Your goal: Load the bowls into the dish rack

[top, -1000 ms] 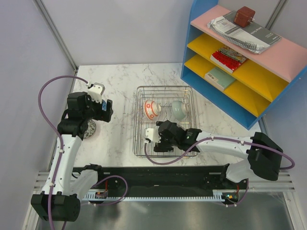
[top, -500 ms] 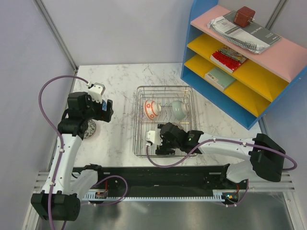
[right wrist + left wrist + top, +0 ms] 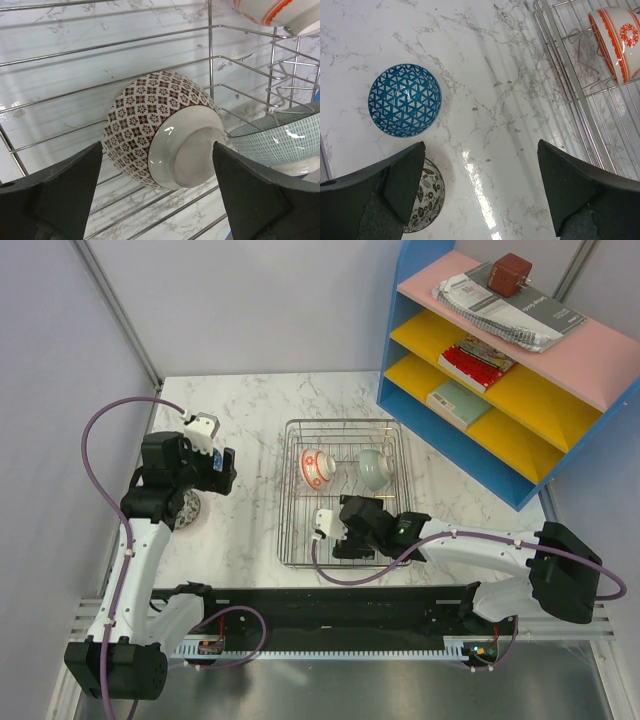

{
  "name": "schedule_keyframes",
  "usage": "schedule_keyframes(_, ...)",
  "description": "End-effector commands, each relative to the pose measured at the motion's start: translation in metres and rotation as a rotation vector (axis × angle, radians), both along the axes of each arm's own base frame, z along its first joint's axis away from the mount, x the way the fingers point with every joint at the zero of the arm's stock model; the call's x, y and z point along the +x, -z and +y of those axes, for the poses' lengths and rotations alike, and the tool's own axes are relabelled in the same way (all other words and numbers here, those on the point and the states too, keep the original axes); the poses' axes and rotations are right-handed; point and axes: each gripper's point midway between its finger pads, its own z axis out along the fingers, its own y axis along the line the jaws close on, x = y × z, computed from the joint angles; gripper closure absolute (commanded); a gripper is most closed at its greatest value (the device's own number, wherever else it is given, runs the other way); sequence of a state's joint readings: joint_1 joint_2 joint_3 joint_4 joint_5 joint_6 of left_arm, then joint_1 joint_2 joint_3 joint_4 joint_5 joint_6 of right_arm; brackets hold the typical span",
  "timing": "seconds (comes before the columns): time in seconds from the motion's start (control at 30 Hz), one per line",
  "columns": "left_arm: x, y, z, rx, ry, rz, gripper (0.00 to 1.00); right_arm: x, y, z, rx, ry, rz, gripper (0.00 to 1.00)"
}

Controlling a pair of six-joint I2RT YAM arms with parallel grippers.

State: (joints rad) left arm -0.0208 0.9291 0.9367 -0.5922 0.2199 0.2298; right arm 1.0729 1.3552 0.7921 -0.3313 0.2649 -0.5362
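The silver wire dish rack (image 3: 344,423) stands mid-table. A red-orange patterned bowl (image 3: 316,467) and a pale teal bowl (image 3: 374,468) lean in its far half. My right gripper (image 3: 157,145) hangs open over the near half, its fingers either side of a reddish-brown patterned bowl (image 3: 145,117) that lies on its side with its foot toward me, resting on the wires. Left of the rack my left gripper (image 3: 481,145) is open above the marble. A blue triangle-patterned bowl (image 3: 405,100) and a grey floral bowl (image 3: 422,200) sit upright on the table beneath it.
A blue shelf unit (image 3: 500,370) with pink and yellow shelves holding books stands at the back right, close to the rack's far corner. Grey walls close the table's left and back sides. A purple cable (image 3: 100,425) loops beside the left arm.
The right gripper has drawn back slightly toward the near right, away from the reddish-brown bowl. The left arm has not moved.
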Motion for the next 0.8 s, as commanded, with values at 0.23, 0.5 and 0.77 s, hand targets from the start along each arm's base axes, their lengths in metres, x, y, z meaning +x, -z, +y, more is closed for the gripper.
schedule_keyframes(0.23,0.004,-0.004,0.000,0.002,0.010,-0.021,0.00,0.025,-0.067,0.025,0.184,0.027,-0.154,0.02)
schedule_keyframes(0.5,0.003,-0.002,0.003,0.012,-0.003,-0.025,0.00,0.076,-0.084,0.033,0.181,0.186,-0.385,0.02)
schedule_keyframes(0.77,0.003,0.002,0.001,0.009,0.012,-0.022,0.00,0.089,-0.068,0.021,0.108,0.281,-0.429,0.02)
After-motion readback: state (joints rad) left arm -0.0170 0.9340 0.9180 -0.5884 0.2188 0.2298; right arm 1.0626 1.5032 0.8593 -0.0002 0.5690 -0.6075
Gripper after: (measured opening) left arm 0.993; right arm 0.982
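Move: The right hand, open, hangs just over the brown-patterned bowl, whose middle is about 2 cm ahead, 1 cm left and 4 cm below. The orange bowl stands in the rack some 13 cm ahead and 8 cm left; the green bowl also 13 cm ahead but 5 cm right, both about 2 cm lower. From the open left hand the orange bowl lies about 7 cm ahead, 17 right, 15 below. The right hand rises off the brown-patterned bowl, then reaches forward about 7 cm towards the orange bowl, fingers tipping up. ##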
